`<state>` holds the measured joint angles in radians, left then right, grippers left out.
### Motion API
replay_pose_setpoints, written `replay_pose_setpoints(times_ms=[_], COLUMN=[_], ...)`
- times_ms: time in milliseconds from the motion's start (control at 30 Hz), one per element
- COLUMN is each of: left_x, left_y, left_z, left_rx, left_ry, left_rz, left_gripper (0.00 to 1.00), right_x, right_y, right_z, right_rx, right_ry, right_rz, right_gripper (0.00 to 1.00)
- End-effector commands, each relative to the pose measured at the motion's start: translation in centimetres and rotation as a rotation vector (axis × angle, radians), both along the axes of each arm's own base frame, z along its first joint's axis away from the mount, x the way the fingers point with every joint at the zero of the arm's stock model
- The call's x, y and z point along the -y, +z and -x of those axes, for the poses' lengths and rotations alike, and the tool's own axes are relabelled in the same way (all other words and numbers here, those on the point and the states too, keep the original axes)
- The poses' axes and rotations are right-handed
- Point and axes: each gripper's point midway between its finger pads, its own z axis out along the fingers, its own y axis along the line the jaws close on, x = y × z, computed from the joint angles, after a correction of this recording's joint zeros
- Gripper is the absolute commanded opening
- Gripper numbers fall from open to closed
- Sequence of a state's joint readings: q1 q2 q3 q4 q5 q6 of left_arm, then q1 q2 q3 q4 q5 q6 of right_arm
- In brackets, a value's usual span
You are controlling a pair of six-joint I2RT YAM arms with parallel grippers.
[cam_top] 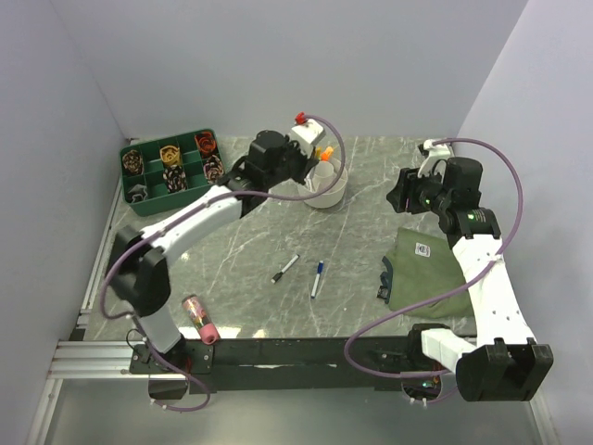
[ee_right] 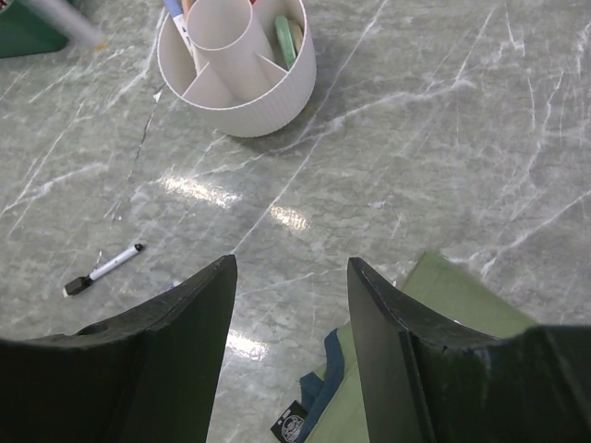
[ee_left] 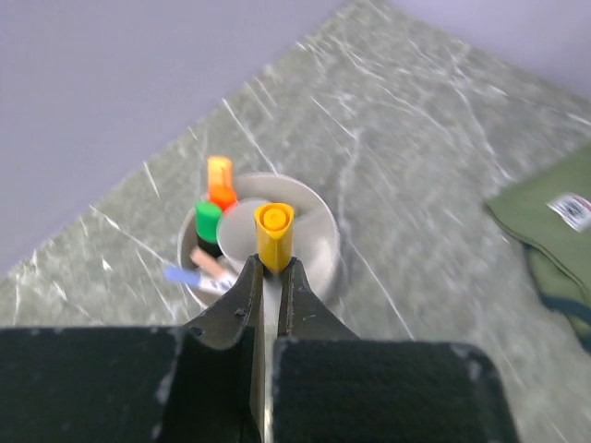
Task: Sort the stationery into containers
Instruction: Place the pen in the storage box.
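My left gripper (ee_left: 271, 268) is shut on a thin yellow pen (ee_left: 274, 235) and holds it over the white round bowl (ee_left: 319, 249). An orange-capped marker (ee_left: 220, 182), a green-capped marker (ee_left: 209, 221), a tan pen (ee_left: 212, 263) and a blue-capped pen (ee_left: 185, 274) stand in the bowl's compartments. In the top view the left gripper (cam_top: 315, 165) is at the bowl (cam_top: 332, 197). A black-capped white pen (cam_top: 285, 269), a blue-capped white pen (cam_top: 317, 278) and a small pink bottle or can lie on the table. My right gripper (ee_right: 291, 277) is open and empty, above the table.
An olive-green pouch (cam_top: 426, 269) lies at the right, under my right arm, and shows in the right wrist view (ee_right: 443, 369). A dark green tray (cam_top: 171, 170) with coiled bands stands at the back left. Walls close in the left, back and right sides.
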<state>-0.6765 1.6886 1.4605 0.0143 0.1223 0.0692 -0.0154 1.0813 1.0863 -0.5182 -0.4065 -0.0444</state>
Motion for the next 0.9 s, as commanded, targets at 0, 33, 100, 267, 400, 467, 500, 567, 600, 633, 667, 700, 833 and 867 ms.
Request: replay_pose_setpoints(times_ms=[0, 33, 100, 267, 400, 467, 500, 567, 600, 633, 667, 700, 833, 867], left_x=[0.6, 0.9, 0.9, 1.0, 1.5, 1.6, 1.8, 2.0, 2.0, 2.0, 2.0, 2.0, 1.7, 1.7], left_y=[3.7, 3.1, 2.2, -1.3, -3.0, -4.3, -4.6, -5.4, -6.2, -6.5, -7.0, -7.4, -8.3, -8.4], left_z=[-4.3, -5.0, -6.0, -8.5, -9.3, -9.6, -9.5, -9.3, -9.2, -9.1, -9.1, -9.0, -9.0, -9.0], left_rx=[0.138, 0.121, 0.08, -0.016, -0.053, -0.084, -0.095, -0.116, -0.133, -0.141, -0.152, -0.164, -0.191, -0.196], left_ry=[0.068, 0.075, 0.096, 0.149, 0.149, 0.15, 0.143, 0.132, 0.132, 0.132, 0.132, 0.136, 0.158, 0.163], left_rz=[0.095, 0.096, 0.108, 0.1, 0.098, 0.089, 0.093, 0.088, 0.084, 0.084, 0.082, 0.083, 0.085, 0.09], left_gripper=[0.01, 0.01, 0.01, 0.01, 0.01, 0.01, 0.01, 0.01, 0.01, 0.01, 0.01, 0.01, 0.01, 0.01], right_x=[0.2, 0.1, 0.1, 0.1, 0.3, 0.3, 0.3, 0.3, 0.3, 0.2, 0.2, 0.2, 0.0, -0.1], right_y=[1.1, 1.0, 0.7, 0.5, 0.2, 0.0, 0.1, 0.1, 0.1, 0.1, 0.2, 0.3, -0.1, -0.1], right_z=[-0.3, -0.3, -0.4, -0.3, -0.5, -0.7, -0.8, -1.1, -1.2, -1.3, -1.4, -1.4, -1.6, -1.6], right_rx=[0.059, 0.058, 0.051, 0.039, 0.023, 0.016, 0.016, 0.014, 0.014, 0.009, 0.013, 0.011, -0.01, -0.013], right_ry=[-0.003, 0.001, 0.002, 0.003, 0.002, 0.0, 0.001, -0.001, 0.0, 0.001, 0.0, -0.001, -0.003, 0.001], right_rz=[0.024, 0.022, 0.02, 0.019, 0.032, 0.034, 0.033, 0.029, 0.027, 0.024, 0.022, 0.02, 0.002, -0.003], right_gripper=[0.59, 0.59, 0.59, 0.59, 0.59, 0.59, 0.59, 0.59, 0.59, 0.59, 0.59, 0.59, 0.59, 0.59])
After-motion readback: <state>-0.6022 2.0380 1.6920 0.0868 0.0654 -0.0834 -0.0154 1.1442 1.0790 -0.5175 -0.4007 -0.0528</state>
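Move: The round white storage box stands about 16 cm ahead of the left gripper and its pen, 6 cm to its right, its middle some 23 cm lower. The green marker standing in the box is roughly 18 cm ahead and 4 cm right, the orange one 20 cm ahead and 6 cm right, both about 17 cm below. From the right gripper the box lies some 24 cm ahead, 18 cm left and 20 cm down. Carry the yellow-capped pen on to the storage box: take the left gripper forward about 9 cm, sinking some 7 cm with it, and ease to a stop by the box's near left side. Keep the fingers shut on the pen, cap up, while the wrist turns slightly counter-clockwise and tips a little downward. Let the open, empty right gripper sink a couple of centimetres. ##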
